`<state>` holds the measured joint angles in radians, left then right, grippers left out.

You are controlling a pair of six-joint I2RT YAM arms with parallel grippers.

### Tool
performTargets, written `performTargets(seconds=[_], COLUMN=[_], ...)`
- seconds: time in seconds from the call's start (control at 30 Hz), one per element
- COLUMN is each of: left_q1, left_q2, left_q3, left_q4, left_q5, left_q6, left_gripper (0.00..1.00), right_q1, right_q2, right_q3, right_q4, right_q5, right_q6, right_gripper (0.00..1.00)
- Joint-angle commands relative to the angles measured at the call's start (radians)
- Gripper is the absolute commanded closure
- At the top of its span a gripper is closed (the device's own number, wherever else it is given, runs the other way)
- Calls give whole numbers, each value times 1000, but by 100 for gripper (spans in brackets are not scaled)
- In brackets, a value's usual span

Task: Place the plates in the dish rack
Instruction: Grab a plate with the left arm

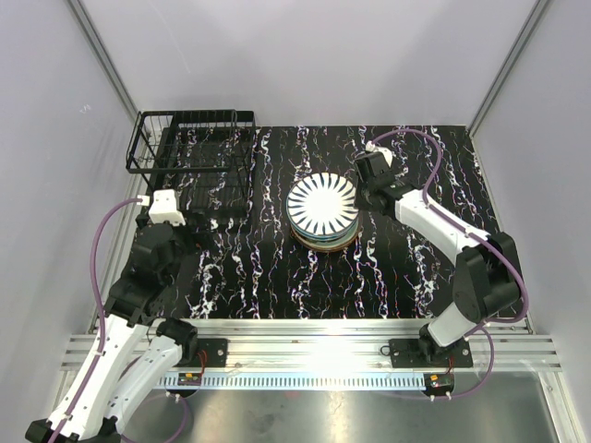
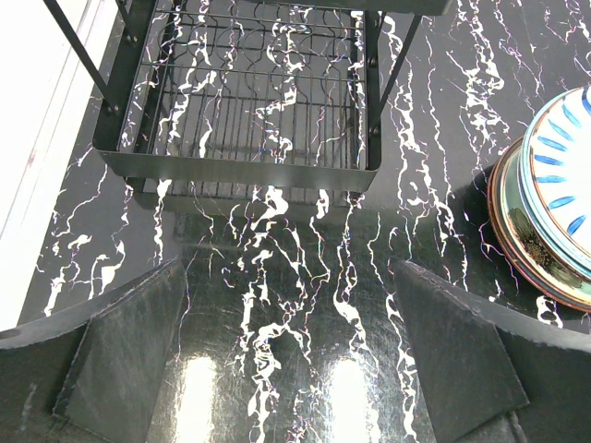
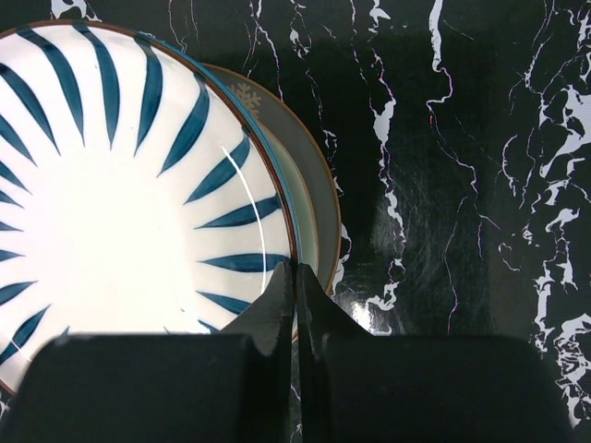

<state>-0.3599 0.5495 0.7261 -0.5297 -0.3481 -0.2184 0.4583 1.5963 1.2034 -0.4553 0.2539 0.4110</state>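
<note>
A stack of plates (image 1: 321,214) sits mid-table, topped by a white plate with dark radial stripes (image 3: 111,203). Under it a pale green rim (image 3: 307,217) and a brown-edged grey plate (image 3: 309,157) show. My right gripper (image 3: 295,269) is shut, its tips over the striped plate's right rim; from above the right gripper (image 1: 358,197) meets the stack's right edge. The black wire dish rack (image 1: 194,152) stands at the back left with nothing in it. My left gripper (image 2: 291,269) hangs open just in front of the dish rack (image 2: 240,171), holding nothing; from above the left gripper (image 1: 185,221) is seen.
The stack's edge (image 2: 545,212) shows at the right of the left wrist view. The table's left edge (image 2: 37,185) runs beside the rack. Grey walls close in the back and both sides.
</note>
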Motion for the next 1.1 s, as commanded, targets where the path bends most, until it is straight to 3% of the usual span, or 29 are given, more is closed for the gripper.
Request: performTargets(seconds=[0.0,0.33,0.53,0.7,0.87,1.07], left_q1=[-1,-1,-1,-1,-1,-2], left_q2=[0,59,148,199,253,337], left_q3=[12,47,124,128,24,-83], left_q4=[34,17,-16,17,183,384], left_q5=[5,57,150,317,542,675], left_q6=[-7,-50,-100,-212,-329,-475], left_gripper=[1,1,1,1,1,1], right_q1=[3,3,3,5,3,0], right_q2=[-38,-81,-122,-147,-182,-229], right_q3=[68,74,68,64,1,-42], right_q4=[-26,-72,-114,-128,-123,-112], right_q5=[44,-41,-67,-96,-149,-196], right_q6=[-15,-6,23,52,121,164], right_gripper=[100,100,100,100,100,100])
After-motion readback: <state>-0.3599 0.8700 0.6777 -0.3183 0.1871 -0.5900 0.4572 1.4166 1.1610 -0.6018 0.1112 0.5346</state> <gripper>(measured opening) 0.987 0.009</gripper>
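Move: The top plate's middle lies about 14 cm ahead of the open left hand, some 23 cm to its right and 12 cm below; the other plates are piled directly beneath it. The dish rack's middle is roughly 20 cm ahead of the left hand and 3 cm to its left, also below. From the right hand, whose shut tips are at the plate's right rim, the middle is about 8 cm left and 1 cm ahead. The left hand, fingers staying wide open, sweeps about 12 cm right towards the plates, speeding up and sinking some 5 cm mostly at the end, while rolling its left side down nearly 30 degrees, tipping down and turning clockwise. The right hand, still shut, draws back about 5 cm along the top plate's right rim and rises 3 cm, its left side tilting up slightly. ##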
